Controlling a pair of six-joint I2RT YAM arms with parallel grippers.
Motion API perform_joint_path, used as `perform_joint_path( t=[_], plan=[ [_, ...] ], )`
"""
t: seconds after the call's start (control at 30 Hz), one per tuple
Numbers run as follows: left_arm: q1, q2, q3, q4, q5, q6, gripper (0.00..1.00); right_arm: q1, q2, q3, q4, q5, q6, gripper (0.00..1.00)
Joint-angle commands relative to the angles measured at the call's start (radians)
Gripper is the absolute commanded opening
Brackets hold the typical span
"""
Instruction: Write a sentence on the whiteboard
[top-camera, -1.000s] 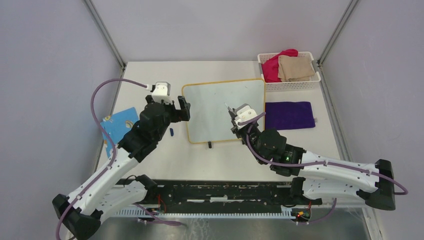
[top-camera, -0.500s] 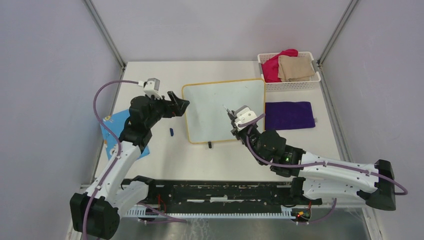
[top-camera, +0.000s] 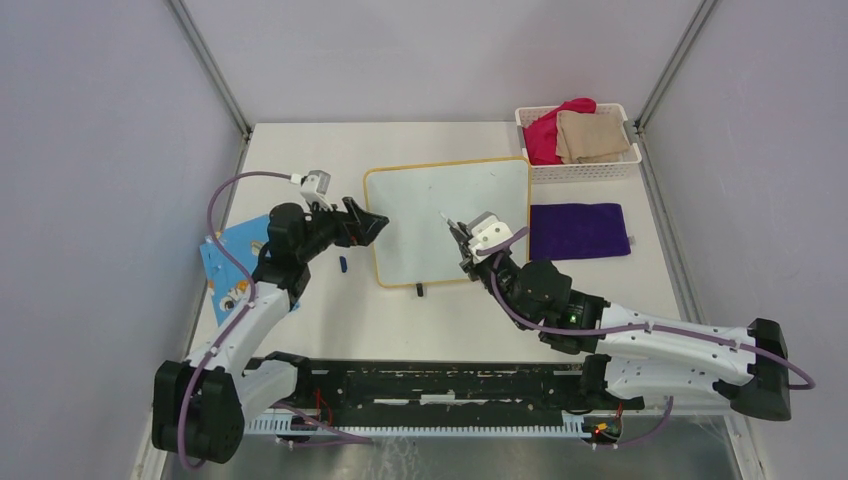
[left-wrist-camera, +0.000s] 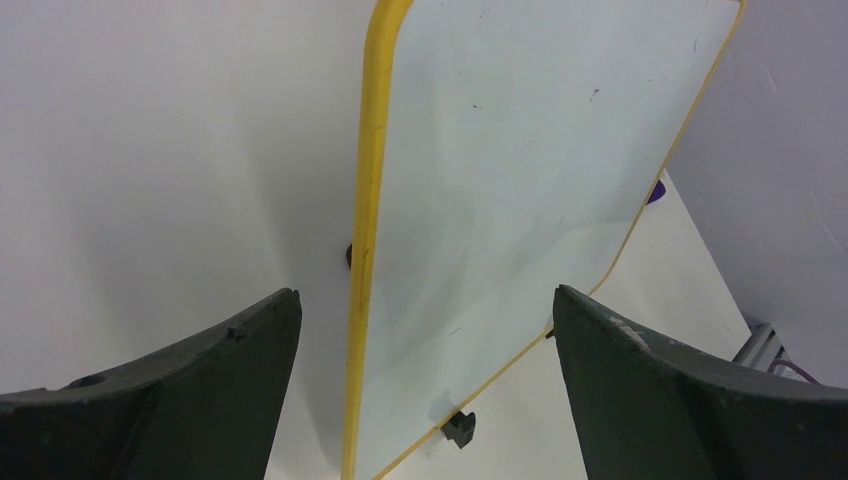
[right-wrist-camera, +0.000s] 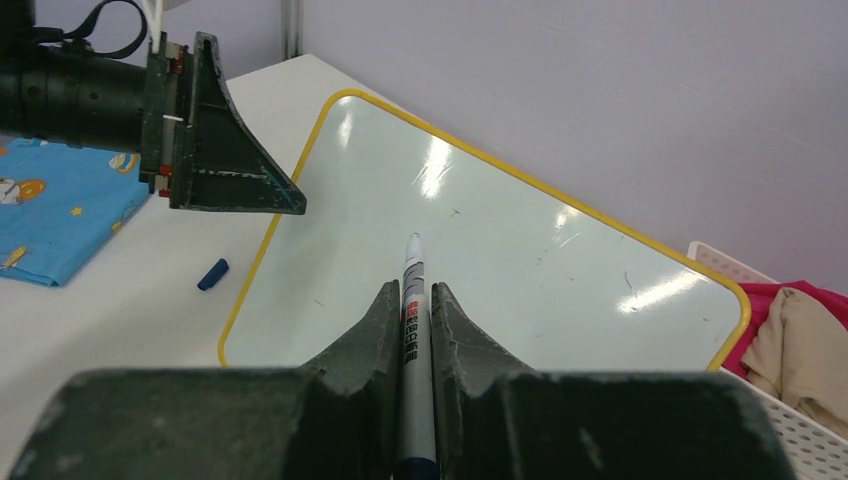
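Note:
The whiteboard (top-camera: 440, 215) lies flat mid-table, glossy white with a yellow rim; its face (right-wrist-camera: 500, 250) shows only faint specks, and no sentence is in view on it. My right gripper (top-camera: 462, 238) hovers over the board's right half, shut on a grey marker (right-wrist-camera: 413, 262) whose tip (top-camera: 444, 214) points toward the board's middle, well above the surface. My left gripper (top-camera: 378, 222) is open at the board's left edge. In the left wrist view the yellow rim (left-wrist-camera: 362, 260) runs between its wide-apart fingers (left-wrist-camera: 220, 380).
A blue marker cap (top-camera: 342, 264) lies left of the board. A blue patterned cloth (top-camera: 232, 255) sits under the left arm. A purple cloth (top-camera: 578, 231) lies right of the board. A white basket (top-camera: 585, 172) holding red and tan cloths stands at the back right.
The left arm has come down and turned its open gripper to point right at the board's left edge. The right gripper has shifted slightly left with the marker.

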Motion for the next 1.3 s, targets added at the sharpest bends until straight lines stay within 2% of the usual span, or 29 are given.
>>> perform_joint_path(
  t=[0.0, 0.17, 0.27, 0.43, 0.53, 1.0, 1.27],
  plan=[
    [0.004, 0.077, -0.009, 0.149, 0.091, 0.006, 1.00, 0.004, 0.021, 0.018, 0.065, -0.046, 0.026, 0.00],
    [0.021, 0.206, -0.007, 0.253, 0.234, 0.009, 0.96, 0.004, 0.026, 0.022, 0.078, -0.104, 0.046, 0.00],
    [0.036, 0.228, -0.028, 0.334, 0.293, -0.025, 0.96, 0.004, 0.023, 0.022, 0.078, -0.122, 0.053, 0.00],
    [0.044, 0.255, -0.053, 0.380, 0.335, -0.017, 0.96, 0.004, 0.035, 0.023, 0.083, -0.134, 0.054, 0.00],
    [0.057, 0.300, -0.063, 0.442, 0.399, -0.049, 0.92, 0.004, 0.045, 0.027, 0.085, -0.138, 0.053, 0.00],
    [0.082, 0.450, -0.096, 0.614, 0.471, -0.106, 0.77, 0.003, 0.097, 0.028, 0.122, -0.158, 0.080, 0.00],
    [0.082, 0.465, -0.099, 0.622, 0.468, -0.095, 0.69, 0.004, 0.165, 0.052, 0.163, -0.096, 0.087, 0.00]
  ],
)
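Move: The whiteboard's left edge has its middle roughly 4 cm ahead of the left hand, 1 cm to its right and 9 cm below. The dark clip at the board's foot is about 3 cm back, 9 cm right and 18 cm below that hand; the blue marker cap lies some 3 cm ahead, 10 cm left and 19 cm below. From the right hand, already holding the marker, the whiteboard's middle is about 16 cm ahead, level sideways and 22 cm below. The whiteboard's left edge is taken between the left hand's open fingers: the hand sinks about 7 cm and edges some 3 cm right, turning clockwise roughly 20 degrees while the fingers close by over a quarter, still well apart. The right hand keeps its grip on the marker and carries it about 5 cm left and half that down, in front of and above the board, turning slightly counter-clockwise. ##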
